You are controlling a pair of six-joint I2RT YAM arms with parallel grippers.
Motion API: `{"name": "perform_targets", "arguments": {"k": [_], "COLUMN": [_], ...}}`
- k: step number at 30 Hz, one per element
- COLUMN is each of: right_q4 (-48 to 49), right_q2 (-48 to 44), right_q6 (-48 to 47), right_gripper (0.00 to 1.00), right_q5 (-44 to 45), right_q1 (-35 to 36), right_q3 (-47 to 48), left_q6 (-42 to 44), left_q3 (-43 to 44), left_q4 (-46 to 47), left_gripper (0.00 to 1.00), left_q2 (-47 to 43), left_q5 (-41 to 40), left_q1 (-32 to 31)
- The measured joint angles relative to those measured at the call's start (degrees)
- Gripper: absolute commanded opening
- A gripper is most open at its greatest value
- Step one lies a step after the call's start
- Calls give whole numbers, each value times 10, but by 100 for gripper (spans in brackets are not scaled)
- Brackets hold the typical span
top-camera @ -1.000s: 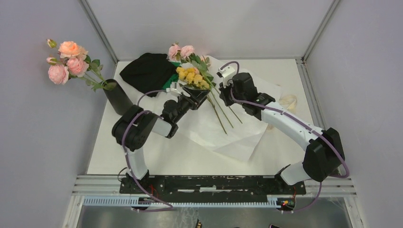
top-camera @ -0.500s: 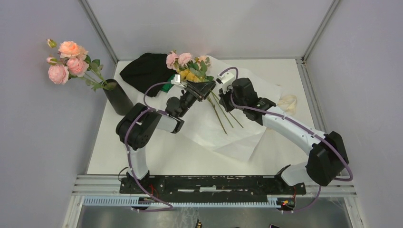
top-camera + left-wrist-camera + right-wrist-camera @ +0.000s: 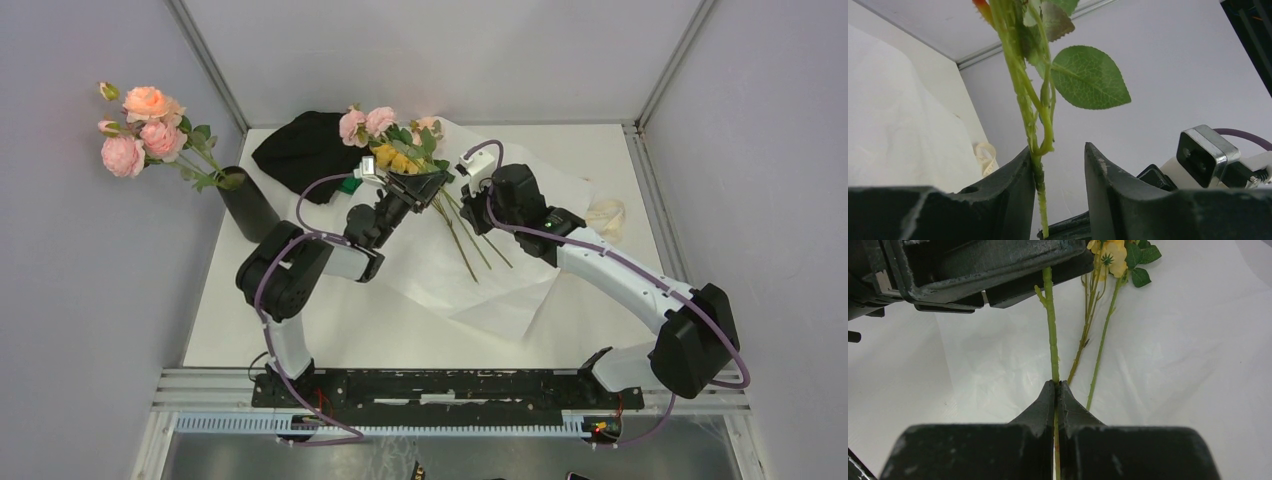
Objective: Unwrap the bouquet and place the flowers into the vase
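The black vase point(image 3: 248, 205) stands at the table's left edge and holds several pink roses point(image 3: 140, 125). Pink and yellow flowers point(image 3: 390, 135) of the bouquet lie at the back on the spread white paper point(image 3: 440, 270). My right gripper point(image 3: 1058, 385) is shut on one green stem point(image 3: 1050, 335). My left gripper point(image 3: 1058, 155) stands round the same stem point(image 3: 1039, 185) higher up. The stem rests against its left finger, with a gap to the other finger. In the top view the left gripper point(image 3: 425, 185) and the right gripper point(image 3: 465, 198) meet just below the blooms.
A black-and-green cloth heap point(image 3: 305, 150) lies at the back left, beside the blooms. Cream ribbon point(image 3: 606, 215) sits at the paper's right edge. Two loose stems point(image 3: 1100, 350) lie on the paper to the left of the held one. Grey walls enclose the table.
My left gripper has moved back toward the blooms and narrowed its jaws round the stem. The flower heads shifted a little left. The right gripper has stayed shut on the stem.
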Motion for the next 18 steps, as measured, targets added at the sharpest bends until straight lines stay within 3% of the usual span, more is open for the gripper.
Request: {"name": "perform_targets", "arguments": {"k": [4, 7, 10, 16, 17, 18], "right_q4": [0, 0, 6, 5, 5, 5], "right_q2": [0, 0, -1, -2, -3, -3], "right_q6": [0, 0, 0, 0, 0, 0], "right_gripper": [0, 0, 0, 0, 5, 24], "right_q5": [1, 2, 0, 0, -1, -1], "right_q1": [0, 1, 2, 2, 2, 2], "right_q3": [0, 0, 0, 0, 0, 0], "left_q6": [6, 16, 30, 54, 58, 63], "left_q3": [-20, -25, -26, -26, -26, -25], "left_q4": [-10, -26, -47, -84, -88, -94], "left_gripper": [45, 20, 3, 2, 2, 2], "left_q2": [-14, -31, -41, -58, -60, -63], "left_q5": [-4, -7, -8, -12, -12, -11], "left_q1": [-1, -2, -2, -3, -3, -3]}}
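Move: The held pink flower's stem already runs between the left hand's half-open fingers, about 1 cm below their middle; its pink heads hang some 15 cm left, 10 cm ahead and slightly higher. The right gripper holds this stem roughly 6 cm back, 3 cm right and 5 cm lower. The yellow flowers lie about 10 cm ahead, 9 cm left and 20 cm down. From the right hand, the stem's grasp spot is about 6 cm ahead, 3 cm left and 4 cm up. Down, with a little back and left, the left hand eases only about 1 cm to centre the stem between its pads, rolling a few degrees so its left side rises. Its fingers then close from half open and pinch the green stem just below the leaf fork, while the right hand stays put and keeps its own grip lower on the same stem. ##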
